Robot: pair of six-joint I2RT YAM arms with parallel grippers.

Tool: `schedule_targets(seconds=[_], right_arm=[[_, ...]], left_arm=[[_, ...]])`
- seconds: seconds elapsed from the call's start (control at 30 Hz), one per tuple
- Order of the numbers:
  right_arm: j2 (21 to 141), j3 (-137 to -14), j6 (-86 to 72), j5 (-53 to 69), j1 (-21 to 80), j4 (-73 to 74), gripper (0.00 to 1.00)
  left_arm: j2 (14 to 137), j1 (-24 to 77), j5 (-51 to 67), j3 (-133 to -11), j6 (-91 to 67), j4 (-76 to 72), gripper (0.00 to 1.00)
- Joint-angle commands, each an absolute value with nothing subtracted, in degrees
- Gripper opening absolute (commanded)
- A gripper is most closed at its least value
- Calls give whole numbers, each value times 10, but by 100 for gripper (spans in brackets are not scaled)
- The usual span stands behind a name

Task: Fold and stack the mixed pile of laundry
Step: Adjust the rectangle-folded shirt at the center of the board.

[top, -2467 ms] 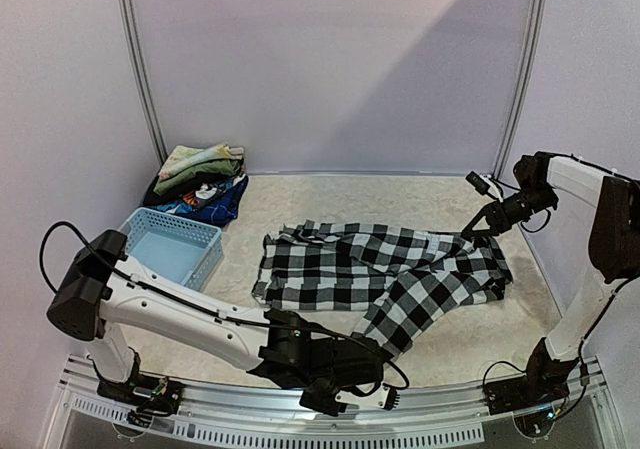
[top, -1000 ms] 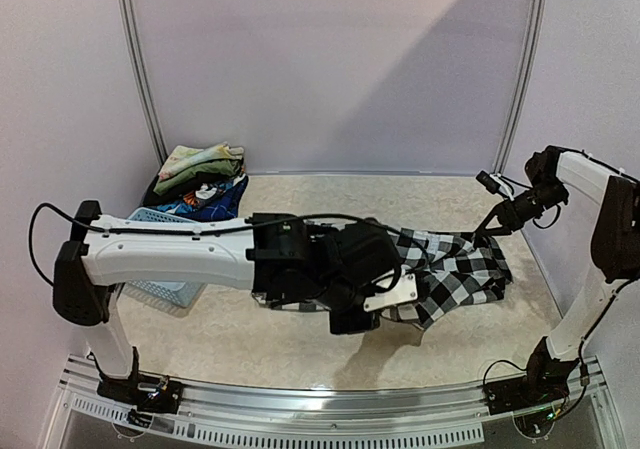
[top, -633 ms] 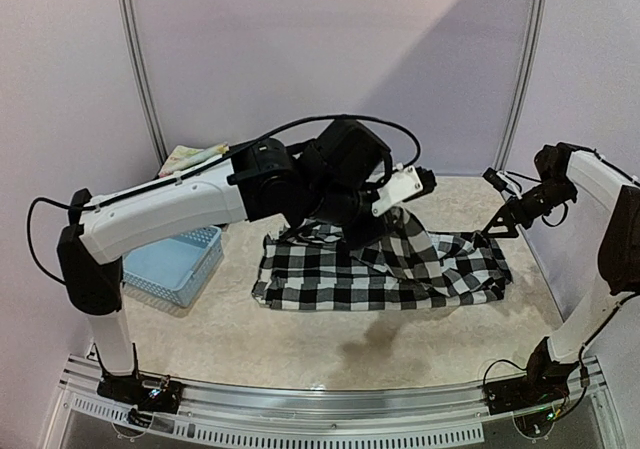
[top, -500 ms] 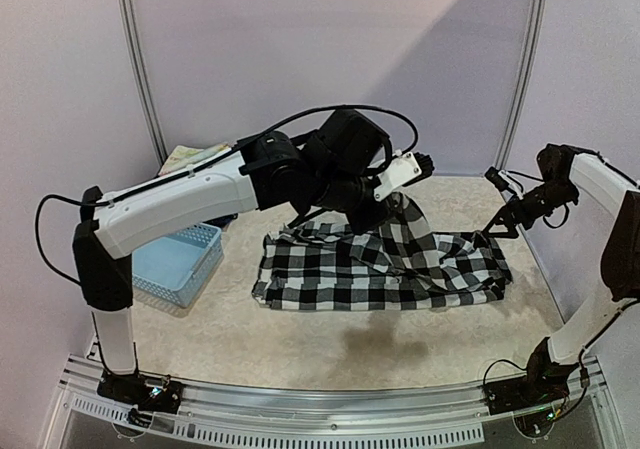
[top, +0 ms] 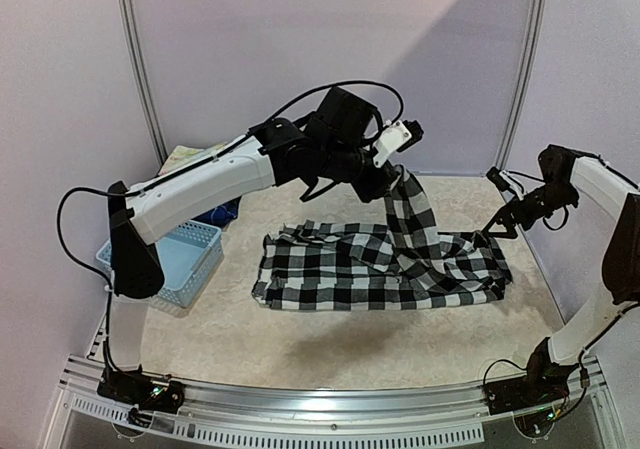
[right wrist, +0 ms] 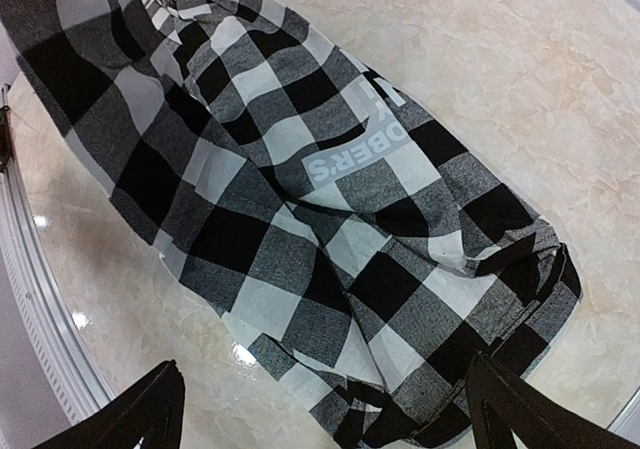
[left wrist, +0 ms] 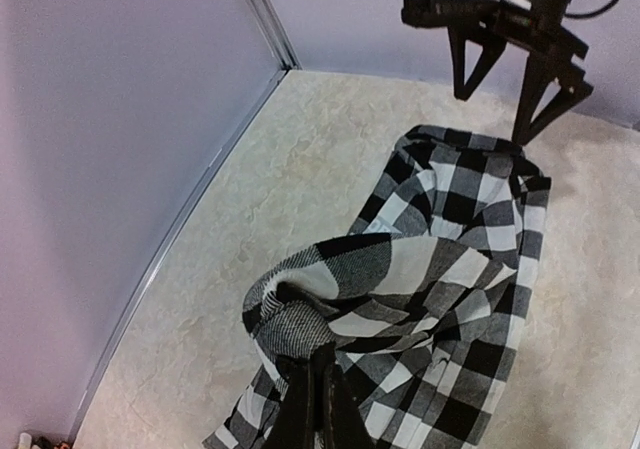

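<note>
The black-and-white checked shirt (top: pixel 350 269) lies spread across the middle of the table. One sleeve rises from it to my left gripper (top: pixel 397 173), which is shut on the sleeve's bunched end (left wrist: pixel 300 319) above the back of the table. In the left wrist view my left gripper (left wrist: pixel 318 369) pinches that fold. My right gripper (top: pixel 497 231) hovers open just over the shirt's right edge, nothing between its fingers. In the right wrist view the right gripper (right wrist: pixel 330 409) spans the shirt's corner (right wrist: pixel 440 359). Folded garments (top: pixel 183 155) at the back left are mostly hidden by my left arm.
A light blue perforated basket (top: pixel 175 264) stands at the left, in front of the garment stack, a dark blue piece (top: pixel 218 212) just behind it. Purple walls close the back and sides. A metal rail (top: pixel 320 409) runs along the near edge.
My left arm swung from the near edge to the back centre, lifting the sleeve up off the table. My right gripper opened and shifted slightly right of the shirt's edge.
</note>
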State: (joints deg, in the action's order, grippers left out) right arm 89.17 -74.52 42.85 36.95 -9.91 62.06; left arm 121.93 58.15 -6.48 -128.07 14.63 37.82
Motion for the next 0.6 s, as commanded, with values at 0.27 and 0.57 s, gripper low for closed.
schedule_targets(seconds=[0.27, 0.57], right_arm=[[926, -743, 457, 386, -103, 649, 99], [941, -728, 466, 382, -103, 647, 99]], left_arm=[[1326, 561, 9, -1444, 79, 311, 0], [1340, 555, 8, -1463, 133, 300, 0]])
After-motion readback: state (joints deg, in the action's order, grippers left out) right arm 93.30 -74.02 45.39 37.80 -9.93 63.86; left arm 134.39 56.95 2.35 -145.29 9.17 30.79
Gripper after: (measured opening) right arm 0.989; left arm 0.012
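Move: The left gripper already holds the raised end of the plaid cloth. The folded shirt's right part, where the cloth hangs to, lies about 23 cm to this hand's right, 6 cm ahead and 27 cm below. The shirt's left and middle stretch is some 8 cm left, 6 cm ahead, 28 cm below. The open right gripper waits about 23 cm right, level in reach, 13 cm lower; from it, the shirt's right part is 15 cm below and 4 cm ahead. Keep the left gripper shut on the plaid cloth and carry it right about 6 cm, rising some 3 cm and edging slightly forward, towards the side over the shirt's right part; swing its fingers up some 15 degrees so they point more level to the right. Meanwhile sink the wide-open right gripper a couple of centimetres towards the shirt's right part, touching nothing yet. ##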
